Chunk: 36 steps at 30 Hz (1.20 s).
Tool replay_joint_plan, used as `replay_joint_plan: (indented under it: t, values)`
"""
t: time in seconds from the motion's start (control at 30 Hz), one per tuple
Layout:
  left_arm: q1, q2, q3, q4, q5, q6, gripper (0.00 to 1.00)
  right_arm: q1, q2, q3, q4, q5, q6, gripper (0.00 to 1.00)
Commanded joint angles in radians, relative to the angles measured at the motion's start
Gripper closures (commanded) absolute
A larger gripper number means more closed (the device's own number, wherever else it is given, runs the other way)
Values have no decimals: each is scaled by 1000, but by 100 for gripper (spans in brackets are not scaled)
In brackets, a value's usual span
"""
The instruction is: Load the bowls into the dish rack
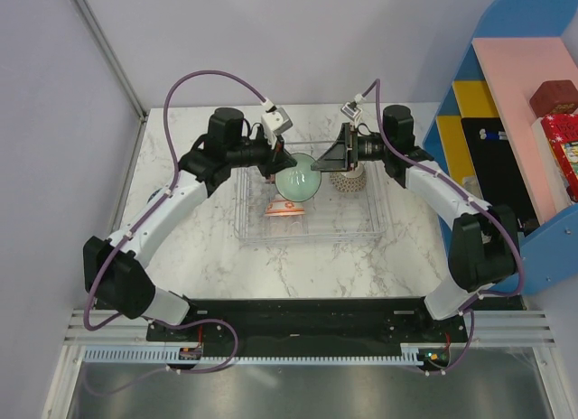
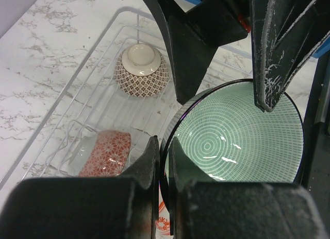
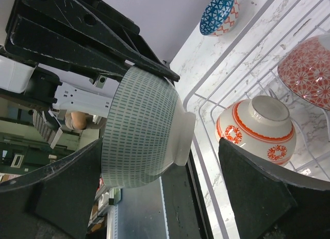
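Note:
My left gripper (image 2: 165,156) is shut on the rim of a pale green bowl (image 2: 242,141), holding it on edge above the clear dish rack (image 1: 307,241). My right gripper (image 3: 161,143) stands open, its fingers (image 3: 62,187) either side of that green bowl (image 3: 144,131), rim to foot. In the rack (image 2: 67,85) a beige lattice bowl (image 2: 142,69) sits upside down and a red patterned bowl (image 2: 105,154) lies on its side. A red-and-white bowl (image 3: 258,128) is upside down in the rack (image 3: 227,56). A blue bowl (image 3: 219,15) lies on the table outside it.
A blue and pink shelf unit (image 1: 506,103) with boxes stands at the right of the marble table (image 1: 181,139). A metal frame post (image 1: 108,49) rises at the back left. Both arms meet over the rack's back half.

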State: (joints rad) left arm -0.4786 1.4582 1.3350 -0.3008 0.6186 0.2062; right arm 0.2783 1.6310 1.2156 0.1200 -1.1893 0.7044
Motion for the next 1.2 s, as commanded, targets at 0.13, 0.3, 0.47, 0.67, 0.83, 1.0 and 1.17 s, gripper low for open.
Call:
replay_joint_plan:
  t: [0.13, 0.3, 0.47, 0.67, 0.83, 1.0, 1.17]
  values:
    - [-14, -47, 13, 97, -25, -10, 98, 24, -2, -1, 29, -78, -20, 3]
    - [-20, -41, 20, 97, -23, -5, 98, 55, -14, 1, 26, -112, -22, 5]
    - [-23, -42, 21, 97, -28, -5, 98, 68, -17, 5, 27, -125, -23, 8]
    - [-25, -44, 16, 95, -26, -2, 98, 67, -19, 5, 33, -148, -34, 26]
    - [-25, -42, 13, 97, -17, -1, 98, 67, -16, 7, 49, -176, -34, 53]
    - [-26, -32, 13, 95, -10, -8, 98, 67, -26, 5, 67, -173, -33, 100]
    - [-28, -32, 10, 91, -14, -7, 41, 61, -54, -8, 61, -118, -48, 100]
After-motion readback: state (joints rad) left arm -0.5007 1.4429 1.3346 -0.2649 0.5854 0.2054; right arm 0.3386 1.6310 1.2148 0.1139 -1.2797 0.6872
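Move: The green bowl, still pinched by the left fingers at its rim, has its middle about 4 cm right of the left hand, 3 cm back and a little below. From the right hand it lies some 6 cm left, 3 cm back, slightly lower. In the rack, the orange-flower bowl sits about 5 cm back, 1 cm right and 15 cm below the left hand; the brown patterned bowl is roughly 7 cm right, 1 cm ahead and 14 cm below the right. The right fingers close on the green bowl from its right side, one pad at the rim and the other at the foot, after the wide-open hand has come back about 3 cm and left nearly 2 cm around it, turning slightly counter-clockwise. The left hand holds the bowl almost still, rising only about 1 cm, and at the very end opens its fingers to let go of the rim. ##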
